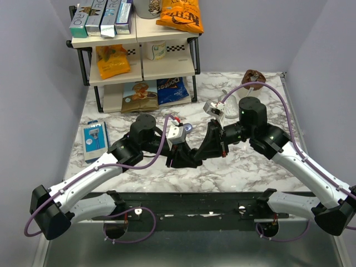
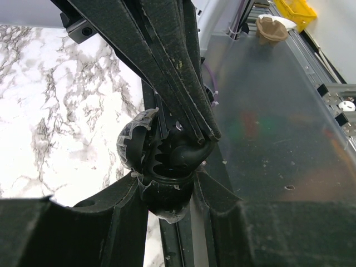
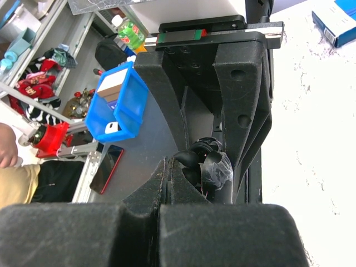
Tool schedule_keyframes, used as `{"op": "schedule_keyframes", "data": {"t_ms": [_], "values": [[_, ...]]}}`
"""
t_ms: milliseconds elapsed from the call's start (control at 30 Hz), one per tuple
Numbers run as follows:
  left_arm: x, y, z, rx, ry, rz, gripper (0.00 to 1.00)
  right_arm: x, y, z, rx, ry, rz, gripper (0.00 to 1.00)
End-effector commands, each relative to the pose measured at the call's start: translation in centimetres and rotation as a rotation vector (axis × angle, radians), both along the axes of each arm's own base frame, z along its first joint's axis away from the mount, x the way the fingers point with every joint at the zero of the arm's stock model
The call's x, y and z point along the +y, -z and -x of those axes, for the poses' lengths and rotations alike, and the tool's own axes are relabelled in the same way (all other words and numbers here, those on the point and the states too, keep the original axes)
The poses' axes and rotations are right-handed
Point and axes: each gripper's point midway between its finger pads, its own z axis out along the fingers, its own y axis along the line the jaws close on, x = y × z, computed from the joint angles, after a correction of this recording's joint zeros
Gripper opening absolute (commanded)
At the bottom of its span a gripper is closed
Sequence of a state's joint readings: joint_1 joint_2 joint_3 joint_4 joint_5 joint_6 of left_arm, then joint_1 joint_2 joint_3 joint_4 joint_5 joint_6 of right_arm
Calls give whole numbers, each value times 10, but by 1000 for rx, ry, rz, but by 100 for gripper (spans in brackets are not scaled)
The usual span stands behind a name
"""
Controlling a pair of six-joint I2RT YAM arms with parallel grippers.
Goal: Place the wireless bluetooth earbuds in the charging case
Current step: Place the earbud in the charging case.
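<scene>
The charging case (image 2: 167,194) is a small round black shell with its taped lid (image 2: 133,146) swung open. My left gripper (image 2: 167,192) is shut on its body and holds it above the table. A glossy black earbud (image 2: 186,154) sits at the case's mouth. My right gripper (image 2: 208,136) reaches in from the right, shut, with its tips touching the earbud. In the right wrist view the shut right gripper (image 3: 172,167) points at the earbud (image 3: 188,159) and the case (image 3: 217,169). From the top, the left gripper (image 1: 181,158) and right gripper (image 1: 203,149) meet mid-table and hide the case.
A shelf rack (image 1: 139,53) with snack bags and boxes stands at the back left. A blue box (image 1: 93,140) lies at the table's left side. A brown object (image 1: 253,76) sits at the back right corner. The arms' black base rail (image 1: 189,203) runs along the near edge.
</scene>
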State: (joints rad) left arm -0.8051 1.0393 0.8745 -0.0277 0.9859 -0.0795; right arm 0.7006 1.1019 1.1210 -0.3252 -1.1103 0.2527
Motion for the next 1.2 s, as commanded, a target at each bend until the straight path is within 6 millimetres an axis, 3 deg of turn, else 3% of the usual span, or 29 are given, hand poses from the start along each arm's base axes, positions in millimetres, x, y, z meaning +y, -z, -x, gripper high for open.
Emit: {"op": "schedule_keyframes", "data": {"t_ms": [0, 467, 633, 833, 1167], "values": [[-1, -17, 6, -51, 9, 60, 0, 2, 6, -6, -1, 41, 32, 1], [-1, -21, 15, -71, 13, 75, 0, 4, 12, -14, 9, 78, 65, 1], [-1, -19, 13, -73, 3, 69, 0, 2, 6, -12, -2, 82, 54, 1], [-3, -12, 11, -65, -9, 56, 0, 0, -7, -9, -15, 90, 33, 31], [-2, -9, 8, -70, -27, 51, 0, -4, -20, -9, -45, 114, 19, 37]]}}
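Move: Just beyond the right fingertips, the open black charging case lies about 2 cm to that hand's left, some 1 cm farther out and 1 cm lower; the right hand is shut on the black earbud at its mouth. The left hand still grips this case, its middle about 1 cm right of the hand point and level with it. The lavender case lies on the table some 24 cm ahead of the right hand, 3 cm left and about 30 cm below. Easing the earbud at the charging case's mouth, the right hand creeps about half a centimetre forward and slightly down, then opens its shut fingers to about a third and lifts roughly 1 cm. The left hand keeps its grip on the case, drawing it back about 1 cm and then bringing it half of that forward again. ##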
